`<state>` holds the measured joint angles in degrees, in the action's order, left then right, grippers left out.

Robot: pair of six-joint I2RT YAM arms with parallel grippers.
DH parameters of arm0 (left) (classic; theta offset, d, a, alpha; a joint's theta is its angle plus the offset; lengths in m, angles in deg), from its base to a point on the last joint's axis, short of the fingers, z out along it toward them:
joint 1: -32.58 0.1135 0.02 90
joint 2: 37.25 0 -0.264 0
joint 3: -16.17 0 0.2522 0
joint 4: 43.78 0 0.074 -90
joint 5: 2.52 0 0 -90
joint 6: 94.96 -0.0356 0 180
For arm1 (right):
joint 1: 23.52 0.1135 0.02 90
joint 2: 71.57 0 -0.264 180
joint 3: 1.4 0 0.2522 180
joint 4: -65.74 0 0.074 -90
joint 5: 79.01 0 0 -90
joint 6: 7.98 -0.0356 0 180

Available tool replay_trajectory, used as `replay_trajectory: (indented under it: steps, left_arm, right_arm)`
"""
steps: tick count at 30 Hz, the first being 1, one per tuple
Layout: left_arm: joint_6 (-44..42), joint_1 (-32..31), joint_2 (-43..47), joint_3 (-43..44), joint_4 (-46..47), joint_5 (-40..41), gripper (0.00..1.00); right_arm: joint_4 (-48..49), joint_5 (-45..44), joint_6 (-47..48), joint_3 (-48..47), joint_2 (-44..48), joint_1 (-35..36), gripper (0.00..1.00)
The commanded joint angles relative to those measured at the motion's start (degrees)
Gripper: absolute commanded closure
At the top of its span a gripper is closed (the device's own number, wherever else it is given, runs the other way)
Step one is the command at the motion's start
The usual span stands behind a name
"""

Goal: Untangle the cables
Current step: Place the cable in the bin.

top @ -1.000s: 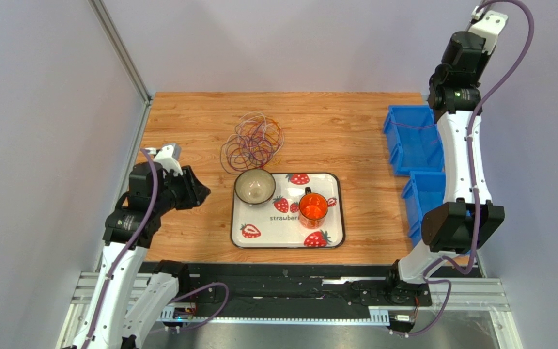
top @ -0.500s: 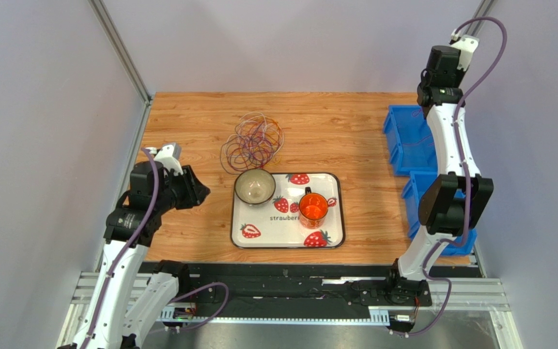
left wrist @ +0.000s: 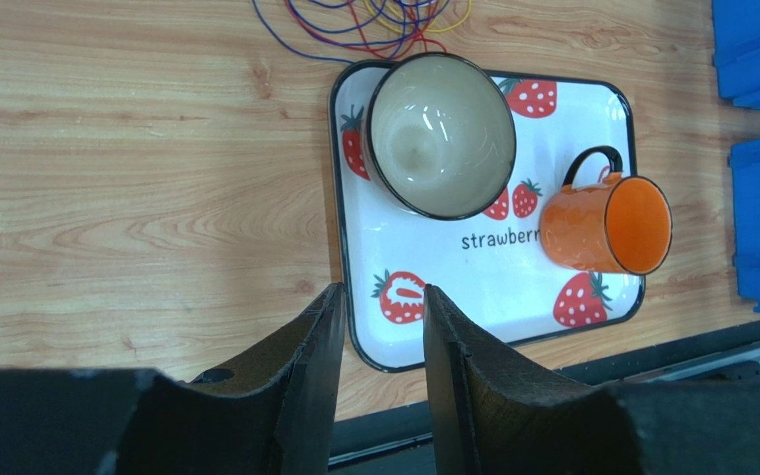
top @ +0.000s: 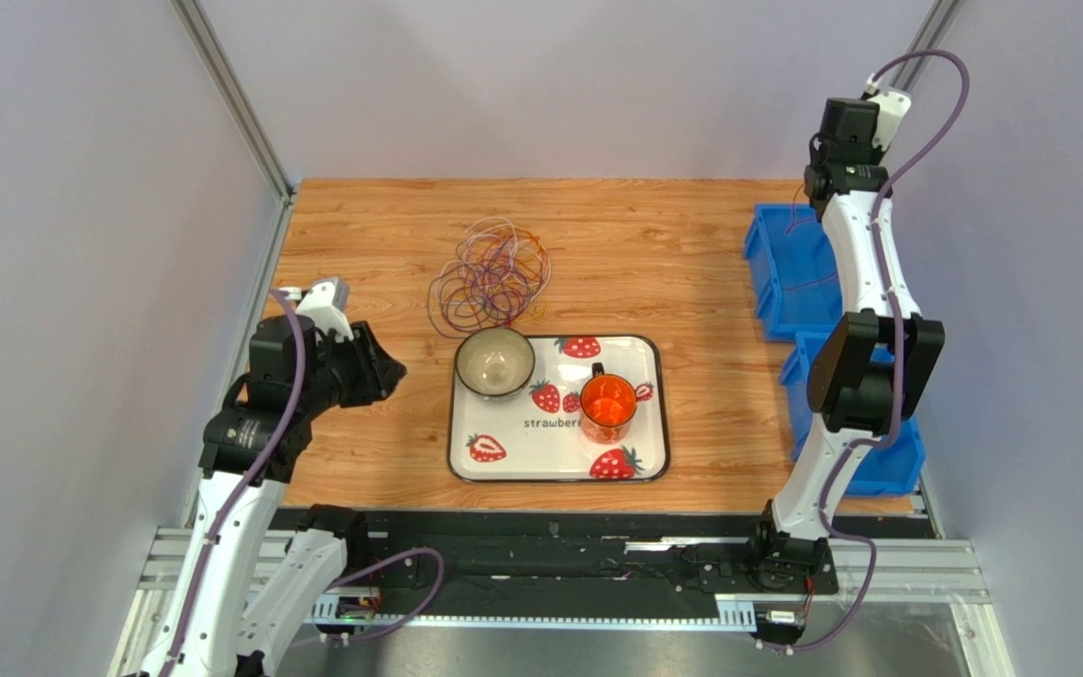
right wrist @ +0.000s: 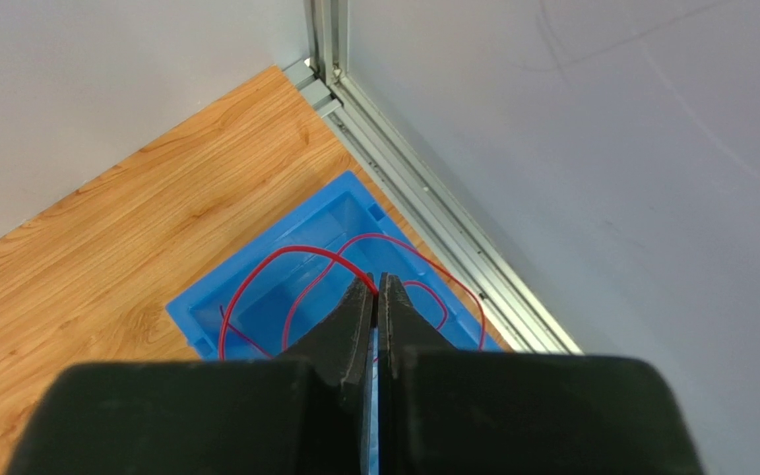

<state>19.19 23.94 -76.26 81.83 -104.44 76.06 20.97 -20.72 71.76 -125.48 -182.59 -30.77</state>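
The cables (top: pixel 491 275) lie as a tangle of purple, orange and yellow loops on the wooden table, just behind the bowl; their near edge shows in the left wrist view (left wrist: pixel 374 15). One red cable (right wrist: pixel 300 255) hangs in loops over the far blue bin (right wrist: pixel 255 307), pinched at its top between the tips of my right gripper (right wrist: pixel 375 281), which is shut on it high above the bin. My left gripper (left wrist: pixel 382 289) hovers open and empty left of the tray (left wrist: pixel 354 327), well short of the tangle.
A strawberry-print tray (top: pixel 646 466) holds a beige bowl (top: pixel 494 361) and an orange mug (top: pixel 608 402). Two blue bins (top: pixel 773 233) (top: pixel 802 374) stand along the right edge. Grey walls and a metal corner post close in the back.
The right arm has swung its wrist left and lower, over the far blue bin, with the red cable still pinched. The left arm and the tangle have not moved.
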Motion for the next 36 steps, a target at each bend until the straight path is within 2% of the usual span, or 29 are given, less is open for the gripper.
replay_trajectory:
  steps: [1, 4, 5, 6, 8, 9, 12, 15, 25, 31, 36]
  left_arm:
    - [0.4, -0.1, 0.9, 0.0, 1.1, 0.7, 0.57]
    - [0.4, -0.1, 1.2, 0.0, 1.1, 0.8, 0.57]
    - [0.4, -0.1, 1.2, 0.0, 1.1, 0.8, 0.57]
    - [0.4, -0.1, 1.5, 0.0, 1.1, 0.9, 0.57]
    - [0.4, -0.1, 1.6, 0.0, 1.1, 1.0, 0.57]
    - [0.4, -0.1, 1.6, 0.0, 1.1, 0.9, 0.57]
    - [0.4, -0.1, 1.7, 0.0, 1.1, 0.9, 0.57]
    - [0.5, -0.1, 1.7, 0.0, 1.1, 1.1, 0.57]
    - [0.5, -0.1, 1.8, 0.0, 1.0, 1.3, 0.57]
    - [0.6, -0.1, 1.6, 0.0, 1.1, 1.4, 0.57]
    - [0.6, -0.1, 0.2, 0.0, 0.8, 2.0, 0.57]
  right_arm:
    - [-2.0, 5.2, -6.3, -1.3, -1.3, -2.2, 1.0]
    - [-1.9, 8.8, -6.7, -0.5, -1.4, -2.9, 1.0]
    - [-2.8, 10.2, -6.8, -2.0, -2.2, -3.3, 0.93]
    - [-5.5, 10.8, -7.0, -3.1, -2.6, -3.5, 0.76]
    - [-7.7, 12.2, -7.9, -6.0, -3.6, -4.0, 0.67]
    - [-8.7, 12.6, -8.1, -6.5, -3.6, -4.2, 0.58]
    - [-9.1, 13.2, -8.4, -6.7, -2.6, -4.3, 0.46]
    - [-9.3, 13.0, -8.3, -6.8, -2.1, -4.4, 0.4]
    - [-10.5, 14.6, -8.4, -6.7, -0.9, -4.5, 0.4]
    - [-12.4, 20.4, -8.3, -7.0, 0.6, -4.4, 0.4]
    - [-17.8, 25.4, -11.2, -9.2, 3.4, -4.2, 0.4]
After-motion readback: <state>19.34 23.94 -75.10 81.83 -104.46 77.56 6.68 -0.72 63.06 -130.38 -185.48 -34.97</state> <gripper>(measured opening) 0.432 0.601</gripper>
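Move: The red cable is already shut in the right gripper, its loops hanging into the far blue bin. That bin's middle lies almost straight below the right hand, roughly 20 cm down and some 3 cm back. The near blue bin stands about 28 cm back and 2 cm to the right of the hand, at the same depth. From the idle left hand the far bin is about 27 cm ahead, 65 cm to the right and 18 cm down. Lower the right gripper about 4 cm towards the far bin and, as it comes down, open the fingers from shut to a little over half, so they let go of the red cable above the bin. Then keep the fingers open at that height and ease the hand some 2.5 cm left, letting it roll about 20 degrees in all, left side rising. ##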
